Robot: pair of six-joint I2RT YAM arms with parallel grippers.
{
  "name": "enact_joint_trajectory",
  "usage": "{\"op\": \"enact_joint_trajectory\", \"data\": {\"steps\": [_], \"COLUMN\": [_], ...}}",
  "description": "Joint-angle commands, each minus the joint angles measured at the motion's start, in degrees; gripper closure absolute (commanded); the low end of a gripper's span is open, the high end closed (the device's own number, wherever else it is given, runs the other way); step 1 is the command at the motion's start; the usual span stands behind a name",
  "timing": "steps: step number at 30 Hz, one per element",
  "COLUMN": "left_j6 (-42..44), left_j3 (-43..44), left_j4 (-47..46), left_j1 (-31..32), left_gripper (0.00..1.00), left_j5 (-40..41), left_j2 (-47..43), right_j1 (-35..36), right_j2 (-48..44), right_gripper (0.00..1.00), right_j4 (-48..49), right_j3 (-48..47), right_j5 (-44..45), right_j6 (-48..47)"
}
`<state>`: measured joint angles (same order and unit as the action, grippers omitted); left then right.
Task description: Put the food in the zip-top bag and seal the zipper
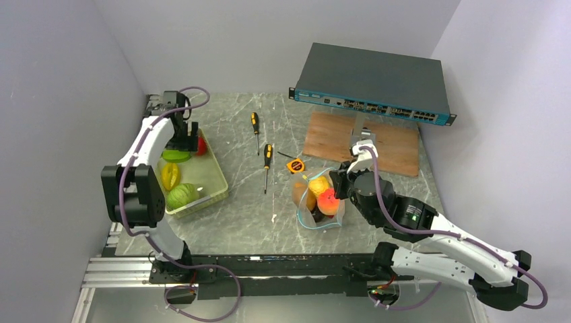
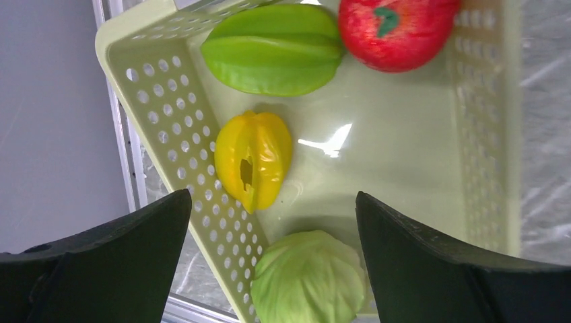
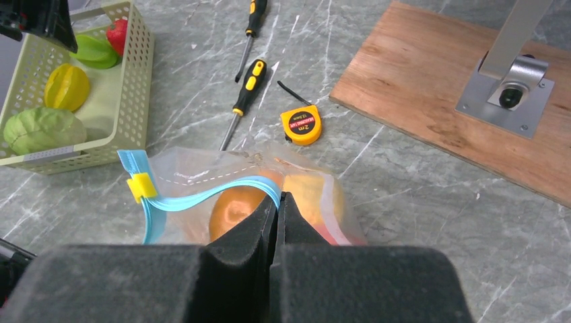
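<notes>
The clear zip-top bag lies mid-table and holds an orange fruit, a yellow-orange fruit and a red-pink one. Its teal zipper curves open, with a yellow slider at the left end. My right gripper is shut on the zipper at the mouth's right part. My left gripper is open and empty above the pale green tray. The tray holds a green starfruit, a red apple, a yellow starfruit and a green cabbage.
Two screwdrivers and a yellow tape measure lie between the tray and the bag. A wooden board and a network switch stand at the back right. Walls close in both sides.
</notes>
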<state>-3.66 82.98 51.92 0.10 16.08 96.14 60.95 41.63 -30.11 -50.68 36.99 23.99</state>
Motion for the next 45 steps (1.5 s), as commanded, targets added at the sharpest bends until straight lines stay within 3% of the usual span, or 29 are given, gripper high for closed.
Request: {"op": "enact_joint_trajectory", "data": {"steps": [1,7,15,24,26,35,45], "left_j6": [1.99,2.59,2.90,2.85,2.78,2.45,0.72], "left_j3": [-0.83,-4.53,-1.22,-0.83,-1.17,-2.50,-5.66], "left_j4": [-0.82,-4.25,-3.19,-2.66,-2.90,-2.99,-3.33], "left_j1": [-2.30,-3.47,-4.62,-5.02,-5.02,-4.84,-0.55], "left_gripper": [0.03,0.09,0.15,0.24,0.27,0.58,0.65], "left_j5": [1.43,0.68,1.65,2.88,3.42,2.47,2.58], "left_j2": [1.87,5.85,13.29,15.08,14.75,12.32,3.39], "right_j1": [0.26,0.29,0.30,0.27,0.30,0.25,0.27], "right_j2": [-1.30,-0.98,-0.98,-1.44,-1.27,-1.76,-1.77], "right_gripper": [1.00,1.00,1.00,1.00,1.00,1.00,1.00], "right_j4": [1.82,1.83,1.48,1.46,1.38,1.40,2.08], "right_j3": [-0.54,-0.69,-0.79,-0.48,-0.52,-0.26,0.31], "right_j5": [0.10,0.00,-0.08,-0.50,-0.58,-0.67,-0.73], "right_j6": [-0.08,-0.01,0.60,1.14,1.31,1.50,1.12]}}
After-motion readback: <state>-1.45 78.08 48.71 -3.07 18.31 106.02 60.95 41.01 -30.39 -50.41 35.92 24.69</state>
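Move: The left hand hangs open over the basket. The yellow starfruit is about 11 cm below it, 4 cm to its left and 2 cm back. The green starfruit lies some 6 cm ahead and 2 cm left, the tomato 9 cm ahead and 9 cm right, the cabbage 10 cm back and 1 cm right, all about as far down. From the right hand the yellow starfruit is roughly 60 cm left, 13 cm ahead and 24 cm lower. The left hand sinks about 10 cm into the basket, easing some 4 cm left and slightly back, while its wrist swings about 15 degrees so the fingers point more nearly straight down between the green starfruit and the cabbage. There it stops and closes from wide to half open, pinching the yellow starfruit from both sides, then starts up by some 2 cm and about 1 cm back to the right, while the right hand stays put and keeps its pinch on the bag's blue-zippered rim. ##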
